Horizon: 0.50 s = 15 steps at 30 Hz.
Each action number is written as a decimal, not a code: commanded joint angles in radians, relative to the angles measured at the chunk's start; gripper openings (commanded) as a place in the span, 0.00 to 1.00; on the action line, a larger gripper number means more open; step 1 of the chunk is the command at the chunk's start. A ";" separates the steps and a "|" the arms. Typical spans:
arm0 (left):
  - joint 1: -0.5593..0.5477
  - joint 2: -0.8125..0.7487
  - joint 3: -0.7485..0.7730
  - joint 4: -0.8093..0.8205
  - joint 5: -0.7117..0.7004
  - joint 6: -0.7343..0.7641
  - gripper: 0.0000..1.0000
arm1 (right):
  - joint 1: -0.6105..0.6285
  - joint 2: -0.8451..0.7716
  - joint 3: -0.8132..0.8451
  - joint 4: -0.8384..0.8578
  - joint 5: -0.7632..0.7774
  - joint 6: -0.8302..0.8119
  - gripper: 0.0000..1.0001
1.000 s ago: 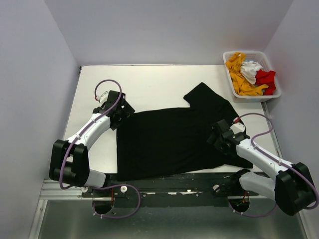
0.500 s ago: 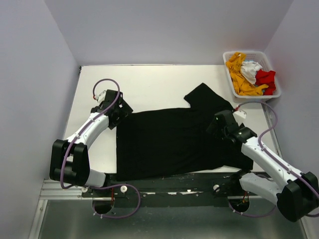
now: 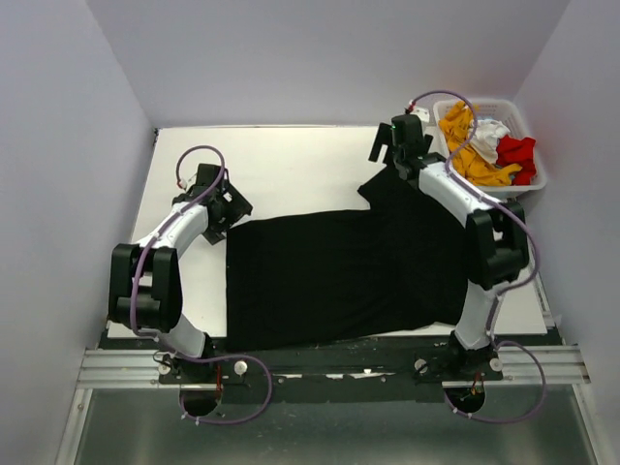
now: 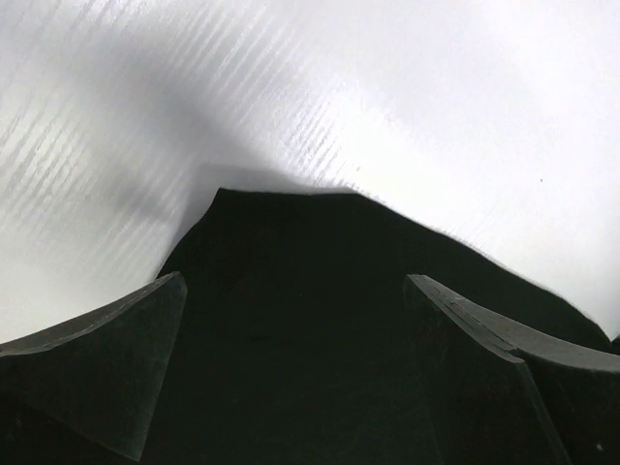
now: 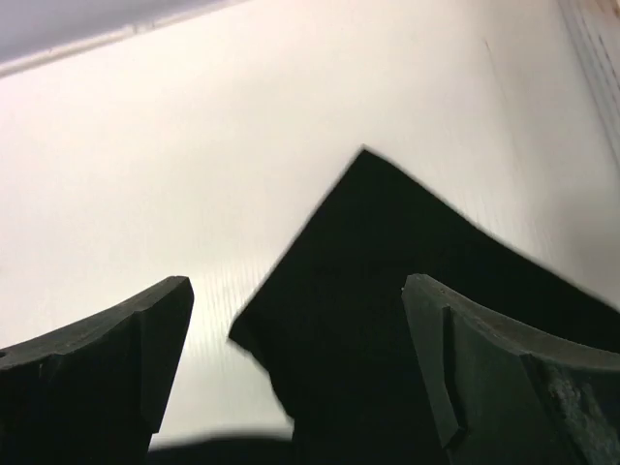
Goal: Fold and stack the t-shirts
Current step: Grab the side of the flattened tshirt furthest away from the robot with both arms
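Observation:
A large black t-shirt (image 3: 339, 271) lies spread flat on the white table. My left gripper (image 3: 229, 209) hovers open at its far-left corner. In the left wrist view that corner (image 4: 291, 291) sits between the wide-apart fingers (image 4: 107, 358). My right gripper (image 3: 390, 157) is stretched to the back, open over the tip of the shirt's far sleeve (image 5: 387, 252), which lies between its fingers (image 5: 484, 358). Neither gripper holds cloth. Orange-yellow (image 3: 465, 145), white (image 3: 487, 134) and red (image 3: 516, 153) t-shirts are crumpled in the basket.
The white slatted basket (image 3: 499, 190) stands at the back right corner, close beside the right arm's forearm. Grey walls enclose the table on the left, back and right. A metal rail (image 3: 320, 363) runs along the near edge by the arm bases.
The right arm has swung from the shirt's near-right side far back to the sleeve by the basket. The left gripper has shifted slightly back and left. Both stayed open.

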 commanded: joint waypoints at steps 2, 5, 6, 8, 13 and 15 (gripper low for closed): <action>0.062 0.094 0.076 0.021 0.111 0.033 0.99 | -0.060 0.299 0.284 0.003 -0.075 -0.179 1.00; 0.080 0.148 0.108 0.013 0.139 0.024 0.99 | -0.087 0.432 0.414 -0.011 -0.096 -0.213 1.00; 0.082 0.163 0.115 0.012 0.143 0.023 0.99 | -0.093 0.465 0.454 -0.011 -0.098 -0.218 1.00; 0.083 0.181 0.125 0.009 0.135 0.016 0.99 | -0.103 0.538 0.519 -0.010 -0.109 -0.243 1.00; 0.083 0.187 0.138 0.002 0.155 0.007 0.99 | -0.125 0.645 0.621 -0.012 -0.093 -0.245 1.00; 0.081 0.185 0.141 -0.003 0.161 0.001 0.99 | -0.137 0.647 0.618 -0.013 -0.113 -0.218 1.00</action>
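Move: Ahead and well below the open right hand, the black t-shirt's sleeve tip lies about 14 cm out, 3 cm to the right and 14 cm down; the sleeve's left corner is nearer, some 5 cm ahead and 6 cm left, and the white laundry basket stands about 15 cm ahead and 27 cm right. For the open left hand, the shirt's far-left corner is roughly 3 cm ahead, 4 cm left and 6 cm below. Swooping forward about 13 cm and, nearly as far, down about 11 cm, the right hand heads for the sleeve tip, slowing and easing some 3 cm rightward late, with its left side dipping about 10 degrees. The left hand makes a smaller dip, forward and down some 3 cm each, towards the shirt's far-left edge, then stops. Both grippers stay wide open. ##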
